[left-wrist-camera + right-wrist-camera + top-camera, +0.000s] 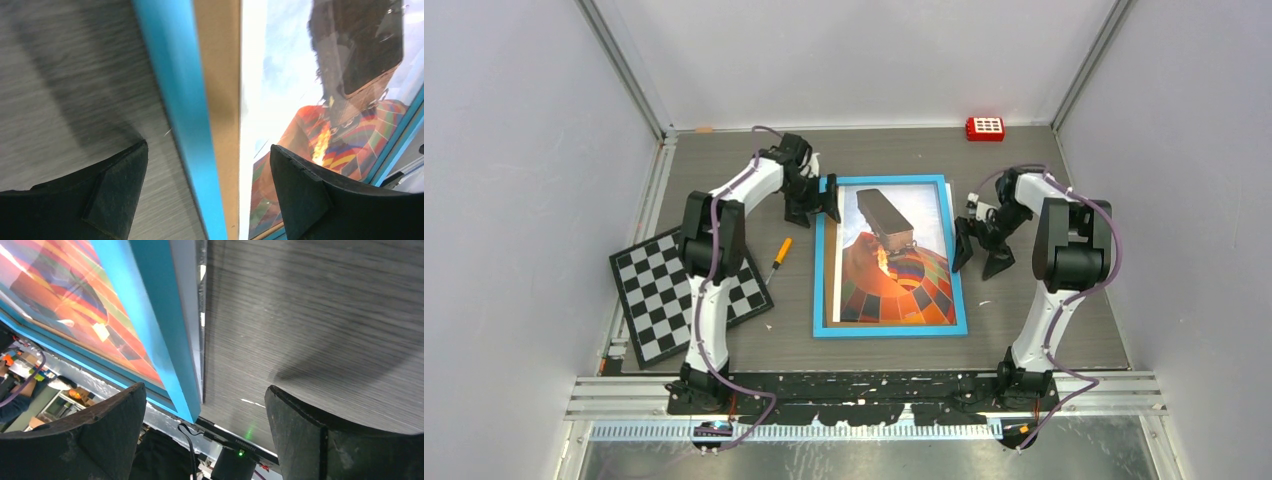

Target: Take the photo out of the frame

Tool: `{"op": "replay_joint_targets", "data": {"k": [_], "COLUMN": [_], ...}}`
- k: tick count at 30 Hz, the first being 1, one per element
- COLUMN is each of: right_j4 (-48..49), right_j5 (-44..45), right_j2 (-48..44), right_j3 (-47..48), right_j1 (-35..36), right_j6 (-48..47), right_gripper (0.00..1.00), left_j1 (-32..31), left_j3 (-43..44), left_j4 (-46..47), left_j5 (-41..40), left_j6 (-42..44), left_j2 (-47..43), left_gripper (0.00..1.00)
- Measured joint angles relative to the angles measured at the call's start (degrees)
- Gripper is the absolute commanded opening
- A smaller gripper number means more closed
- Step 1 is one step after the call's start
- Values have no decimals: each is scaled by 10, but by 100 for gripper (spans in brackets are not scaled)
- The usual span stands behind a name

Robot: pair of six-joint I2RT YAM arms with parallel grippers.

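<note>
The frame (889, 330), with a thin bright-blue border, lies flat on the table. Inside it lies the photo (894, 270) of an orange-red hot air balloon. A brown strip (220, 75) shows between the blue border (185, 115) and the photo (350, 125). My left gripper (816, 205) is at the frame's far left corner. It is open and astride the left border (207, 165), holding nothing. My right gripper (980, 255) hangs open beside the frame's right edge. There the blue border (145, 325) lies between its fingers (205, 405), and the photo (60, 285) shows at the left.
A black-and-white chequered board (686, 292) lies at the left by the left arm. An orange-handled screwdriver (778, 259) rests between the board and the frame. A red block (985, 128) sits at the far edge. Walls close in on three sides.
</note>
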Motion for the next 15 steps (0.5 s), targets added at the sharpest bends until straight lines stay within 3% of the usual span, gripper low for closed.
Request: {"op": "replay_joint_targets", "data": {"k": [15], "right_j4": [-32], "right_j5": [-81], "right_j2": [26], "right_j3": [-31], "right_j1": [38], "right_j6": [-2], "right_gripper": [96], "left_j1": [-45], "left_j3": [188], "left_j4": [-10], "left_j5": [27], "left_j6": [33], "left_j2": [117], "left_gripper": [92]}}
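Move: The frame's left rail runs almost under the left gripper's point, 1 cm to its right and 1 cm down, with its far left corner about 10 cm ahead, 2 cm right. The photo's middle is about 12 cm back and 23 cm right; the screwdriver is about 11 cm back and 10 cm left. The frame's right rail lies about 4 cm left of the right gripper, level fore and aft; its near right corner is some 17 cm back, 3 cm left. Bring the open left gripper right and forward, about 7 cm in all, turning it slightly clockwise, so its outer finger meets the frame's left rail and pushes along towards the far right. Meanwhile slide the open right gripper left and back, some 5 cm, straddling the right rail, rolling its left side up slightly and bringing its outer finger against that rail. ##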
